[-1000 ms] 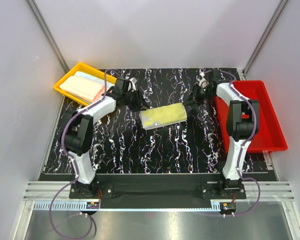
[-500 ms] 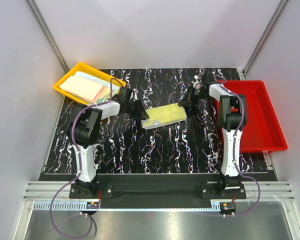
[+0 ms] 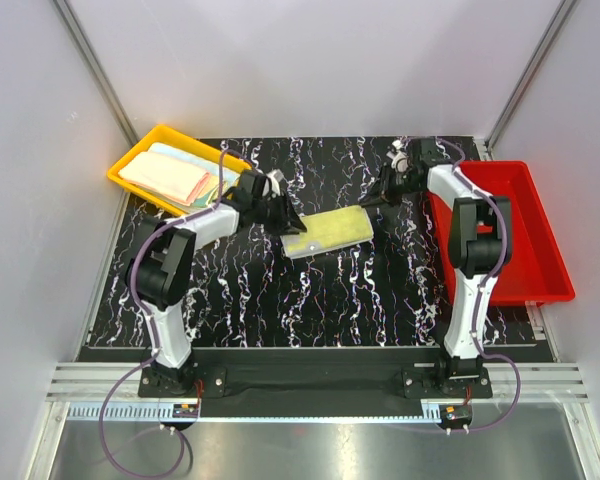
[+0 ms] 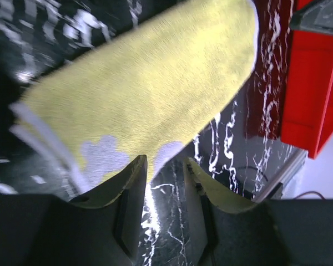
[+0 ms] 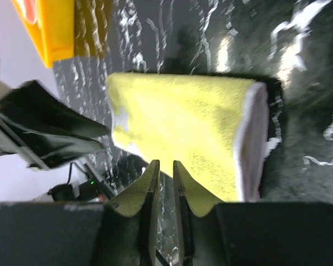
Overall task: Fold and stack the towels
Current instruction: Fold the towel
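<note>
A folded pale yellow towel [image 3: 327, 232] lies flat in the middle of the black marbled table. It fills the left wrist view [image 4: 150, 83] and shows in the right wrist view [image 5: 183, 122]. My left gripper [image 3: 287, 219] sits low at the towel's left end. In its own view the left gripper [image 4: 164, 160] is open, with only table between its jaws and the towel's edge at their tips. At the towel's far right corner is my right gripper [image 3: 373, 199]. The right gripper [image 5: 165, 162] shows a narrow empty gap. More folded towels [image 3: 168, 175], pink, light blue and yellow, are stacked at the back left.
The stacked towels lie in a yellow tray [image 3: 132, 150], whose corner shows in the right wrist view [image 5: 55, 27]. A red tray [image 3: 540, 250] stands along the table's right side and appears at the right of the left wrist view [image 4: 313, 83].
Both grippers have edged in closer to the ends of the yellow towel, the left one moving right and nearer. The towel lies where it was.
</note>
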### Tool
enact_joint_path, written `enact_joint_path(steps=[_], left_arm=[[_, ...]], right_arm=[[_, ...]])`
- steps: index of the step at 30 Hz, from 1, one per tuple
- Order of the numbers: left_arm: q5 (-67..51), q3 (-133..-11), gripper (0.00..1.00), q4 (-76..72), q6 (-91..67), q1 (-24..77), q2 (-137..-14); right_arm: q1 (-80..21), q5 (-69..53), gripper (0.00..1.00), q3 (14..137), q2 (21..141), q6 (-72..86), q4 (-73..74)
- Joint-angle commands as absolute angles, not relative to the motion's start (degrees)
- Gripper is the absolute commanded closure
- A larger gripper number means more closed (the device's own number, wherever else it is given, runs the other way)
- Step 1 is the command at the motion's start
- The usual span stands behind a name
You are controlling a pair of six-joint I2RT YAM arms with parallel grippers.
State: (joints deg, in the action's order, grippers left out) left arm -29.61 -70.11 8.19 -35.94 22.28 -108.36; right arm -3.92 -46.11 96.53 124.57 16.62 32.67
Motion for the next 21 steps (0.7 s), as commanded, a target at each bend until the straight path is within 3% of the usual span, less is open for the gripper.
enact_joint_path(steps=[1,10,21], left_arm=[[-32.78,-66.01,0.63,1.86,-38.05,24.69,-108.36],[-29.10,-56.61,0.64,-0.97,-38.06,25.58,-107.67],[-24.87,-59.76,0.61,11.60,-33.76,18.46,-93.78]], right_arm=[[-4.92,-51.93,0.79,91.77,122.87,18.36,26.92],[-4.13,-48.18,0.81,85.26,128.06,16.26,26.81],[-5.27,-39.55,0.80,61.18,112.16,20.30,17.67]])
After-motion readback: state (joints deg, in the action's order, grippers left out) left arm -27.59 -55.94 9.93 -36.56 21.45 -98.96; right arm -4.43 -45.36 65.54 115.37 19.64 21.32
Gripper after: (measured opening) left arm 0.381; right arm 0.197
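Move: The towel lies askew between the hands, its middle about 8 cm to the right of the left hand, level with it and some 6 cm lower. From the right hand that middle is about 7 cm back, 10 cm to the left and 7 cm down. The yellow bin is roughly 28 cm left and 14 cm ahead of the left hand; the red bin's middle is some 32 cm right and 7 cm back of the right hand. The right hand sinks about 7 cm while drawing back, sets its nearly shut fingertips on the towel's right end and keeps drawing back low towards the robot, some 11 cm in all, dragging that end along. The left hand drops about 5 cm and draws back beside the towel's left end, stays low for a moment, then rises and swings left away from the near left corner, fingers still a little open. ##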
